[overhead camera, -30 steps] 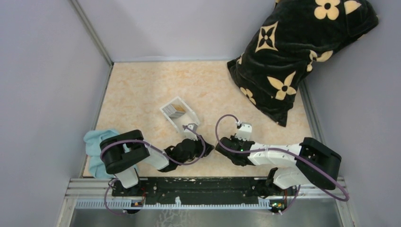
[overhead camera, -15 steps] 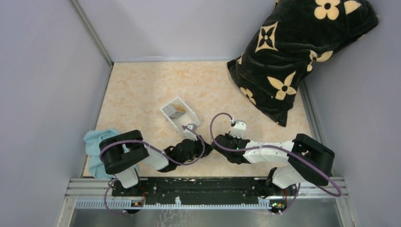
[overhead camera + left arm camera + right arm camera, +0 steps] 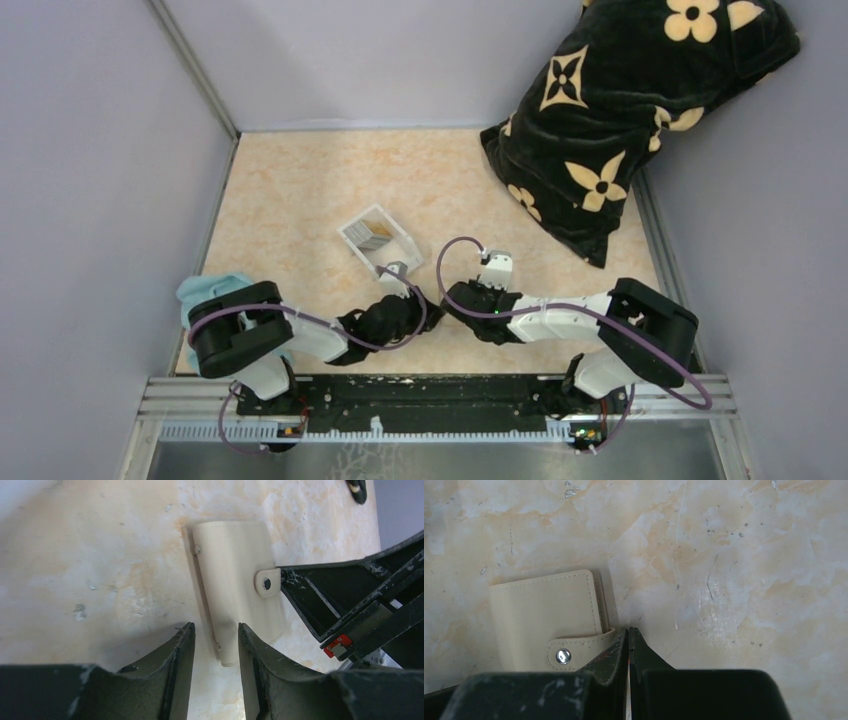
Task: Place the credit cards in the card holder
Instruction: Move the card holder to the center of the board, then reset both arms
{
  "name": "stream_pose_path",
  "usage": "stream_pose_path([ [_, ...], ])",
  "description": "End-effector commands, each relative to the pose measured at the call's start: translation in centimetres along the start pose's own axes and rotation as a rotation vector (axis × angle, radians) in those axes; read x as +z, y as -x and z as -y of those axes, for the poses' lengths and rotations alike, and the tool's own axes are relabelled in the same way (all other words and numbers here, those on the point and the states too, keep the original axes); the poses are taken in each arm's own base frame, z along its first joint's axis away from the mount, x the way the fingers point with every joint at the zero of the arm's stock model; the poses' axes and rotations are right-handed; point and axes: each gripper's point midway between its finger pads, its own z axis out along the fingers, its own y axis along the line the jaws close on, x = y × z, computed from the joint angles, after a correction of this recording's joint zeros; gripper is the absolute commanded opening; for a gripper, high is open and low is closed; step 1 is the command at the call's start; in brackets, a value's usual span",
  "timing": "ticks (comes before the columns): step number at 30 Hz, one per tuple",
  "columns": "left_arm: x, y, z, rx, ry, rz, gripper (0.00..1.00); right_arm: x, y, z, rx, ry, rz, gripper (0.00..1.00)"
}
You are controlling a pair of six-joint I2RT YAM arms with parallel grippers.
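Note:
The card holder (image 3: 235, 580) is a closed beige wallet lying flat on the table, its snap tab (image 3: 267, 582) fastened. My left gripper (image 3: 215, 640) stands open, and the wallet's near corner lies between its fingers. My right gripper (image 3: 629, 632) is shut, its tips pressed against the wallet's edge (image 3: 544, 615) just beside the tab (image 3: 574, 652). In the top view the two grippers (image 3: 418, 303) (image 3: 448, 296) meet at the table's front middle and hide the wallet. The credit cards (image 3: 375, 236) stand in a clear white tray (image 3: 398, 258) just behind the left gripper.
A big black cushion with tan flowers (image 3: 620, 110) fills the back right corner. A light blue cloth (image 3: 205, 298) lies at the left edge by the left arm's base. Walls close in the left, back and right.
The right arm has slid left, bringing its shut gripper up to the wallet and the left gripper. The left arm's elbow has swung slightly left and its jaws have widened a little.

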Motion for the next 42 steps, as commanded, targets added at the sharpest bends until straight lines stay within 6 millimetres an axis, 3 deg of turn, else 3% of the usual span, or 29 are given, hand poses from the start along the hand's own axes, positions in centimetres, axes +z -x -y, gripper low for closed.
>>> stream_pose_path([
  [1, -1.5, 0.2, -4.6, 0.040, 0.190, 0.015, 0.46, -0.5, 1.9, -0.3, 0.016, -0.004, 0.039, 0.00],
  [8, -4.0, 5.2, -3.5, 0.075, 0.264, 0.136, 0.51, -2.0, 5.2, 1.3, -0.030, -0.032, 0.134, 0.03],
  [17, -8.2, 15.6, 1.5, 0.257, 0.326, 0.384, 0.56, -3.4, 11.9, 5.0, -0.100, -0.133, 0.254, 0.13],
  [22, -10.5, 21.2, 2.0, 0.402, 0.457, 0.585, 0.57, -2.7, 16.2, 8.1, -0.016, -0.127, 0.280, 0.24],
  [25, -11.5, 24.0, 1.0, 0.458, 0.535, 0.679, 0.57, -2.8, 18.1, 9.7, -0.015, -0.134, 0.340, 0.34],
  [28, -11.8, 26.4, -0.9, 0.454, 0.560, 0.739, 0.57, -2.9, 19.0, 9.9, 0.016, -0.101, 0.356, 0.41],
  [31, -12.0, 28.3, -3.8, 0.446, 0.597, 0.774, 0.58, -3.0, 19.3, 9.8, 0.019, -0.096, 0.361, 0.60],
  [36, -11.7, 30.4, -7.8, 0.380, 0.612, 0.754, 0.63, -2.7, 19.5, 10.1, 0.064, -0.137, 0.364, 0.64],
  [42, -11.7, 30.7, -9.8, 0.381, 0.595, 0.741, 0.67, -2.1, 19.3, 10.8, 0.079, -0.211, 0.340, 0.66],
])
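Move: The closed card holder lies flat, its middle about 4 cm left of the right fingertips and 1 cm back, with its tab right beside them. From the left fingertips, which are at its near left corner, its middle is some 3 cm ahead, 4 cm to the right and 1 cm below. The white card box stands roughly 15 cm ahead and 13 cm left of the left hand; the pillow's near corner is about 9 cm ahead and 27 cm right of the right hand. The card holder is left where it lies as both hands pull away. The shut right fingers come free of its tab and rise about 13 cm while swinging as far right and somewhat forward, opening wide. The left hand first slides off leftward, low over the board, then climbs and sweeps left and forward, some 25 cm left in all, tipping up, rolling and turning counter-clockwise as its fingers open further. ##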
